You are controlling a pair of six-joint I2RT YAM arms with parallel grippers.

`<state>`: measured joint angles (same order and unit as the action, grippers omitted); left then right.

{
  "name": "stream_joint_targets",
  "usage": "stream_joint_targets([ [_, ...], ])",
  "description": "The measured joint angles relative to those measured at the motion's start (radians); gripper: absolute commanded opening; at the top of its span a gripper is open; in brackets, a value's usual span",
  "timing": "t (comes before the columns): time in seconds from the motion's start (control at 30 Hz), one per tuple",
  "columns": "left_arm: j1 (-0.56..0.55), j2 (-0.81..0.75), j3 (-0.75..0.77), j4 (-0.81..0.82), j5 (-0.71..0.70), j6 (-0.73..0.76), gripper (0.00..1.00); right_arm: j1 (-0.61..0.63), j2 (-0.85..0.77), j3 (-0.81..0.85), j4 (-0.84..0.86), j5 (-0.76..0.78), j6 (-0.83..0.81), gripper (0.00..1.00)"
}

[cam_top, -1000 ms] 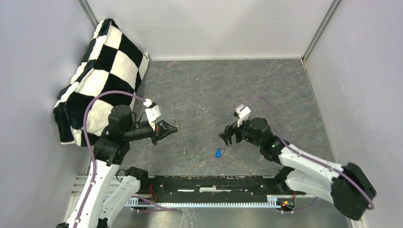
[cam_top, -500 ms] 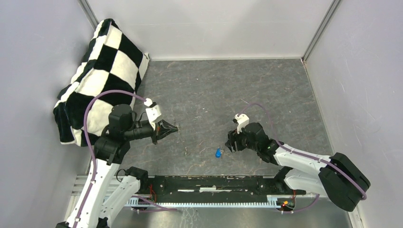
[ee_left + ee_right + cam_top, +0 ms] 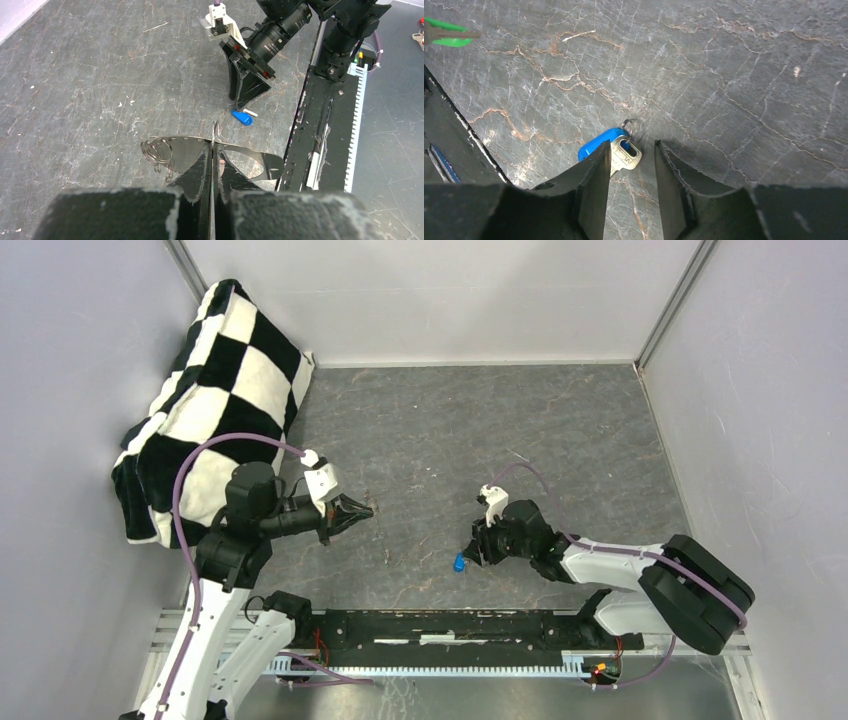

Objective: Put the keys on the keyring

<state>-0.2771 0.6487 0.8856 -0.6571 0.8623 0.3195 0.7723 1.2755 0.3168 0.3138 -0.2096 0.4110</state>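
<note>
My left gripper (image 3: 366, 508) hangs over the grey floor, shut. A thin metal blade (image 3: 215, 131) sticks out past its fingertips, with a sliver of green between them: the green key, whose head (image 3: 449, 35) also shows in the right wrist view. The keyring (image 3: 156, 150), a flat metal piece with an oval hole and small coils at its left end, runs across just beyond those fingertips; I cannot tell whether it hangs or lies on the floor. The blue key (image 3: 458, 563) (image 3: 596, 144) lies flat on the floor. My right gripper (image 3: 472, 550) (image 3: 633, 145) is low over it, open, and the key's metal end sits between the fingertips.
A black-and-white checkered cloth (image 3: 215, 390) is heaped against the left wall at the back. The black base rail (image 3: 450, 625) runs along the near edge, close to the blue key. Pale walls close in the floor on three sides.
The right gripper has moved left and down onto the blue key, and its jaws have narrowed from wide open. The left arm has not moved.
</note>
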Motion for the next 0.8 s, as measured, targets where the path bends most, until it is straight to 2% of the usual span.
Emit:
stream_joint_targets([
  [0.23, 0.0, -0.005, 0.0, 0.0, 0.0, 0.0, 0.02, 0.023, 0.044, 0.029, 0.008, 0.005, 0.003, 0.37],
  [0.33, 0.0, -0.01, 0.0, 0.0, 0.0, 0.001, 0.02, 0.024, 0.055, 0.04, 0.004, 0.008, 0.003, 0.31],
  [0.53, 0.0, -0.011, 0.0, -0.001, -0.001, 0.007, 0.02, 0.026, 0.063, 0.042, -0.003, 0.012, 0.002, 0.09],
  [0.67, 0.0, -0.016, 0.0, -0.002, -0.003, 0.008, 0.02, 0.026, 0.063, 0.045, -0.003, 0.012, 0.003, 0.0],
  [0.8, 0.0, -0.021, 0.0, -0.004, -0.009, 0.008, 0.02, 0.026, 0.063, 0.047, -0.004, 0.012, 0.002, 0.0],
])
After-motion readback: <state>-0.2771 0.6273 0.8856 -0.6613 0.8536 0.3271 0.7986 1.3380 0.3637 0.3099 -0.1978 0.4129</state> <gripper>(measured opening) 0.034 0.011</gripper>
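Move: Right by the right fingertips lies the key with the blue tag: the tag's middle is about 2 cm to that hand's left, 1 cm back and 1 cm below. The silver key lies 1 cm back, level sideways and 1 cm below; the small split ring joining them is 1 cm to the left and 1 cm below, neither ahead nor back. From the left hand, the blue tag is some 14 cm right, 1 cm ahead and 26 cm below. Easing about 1 cm to its left and barely lower, the half-open right hand slides in over the split-ring end of the blue tag, then stays there while its fingers close fully, pinching the keys where ring and silver key meet. The wrist keeps its slant. The left hand stays put, still gripping the metal keyring high above the table. ##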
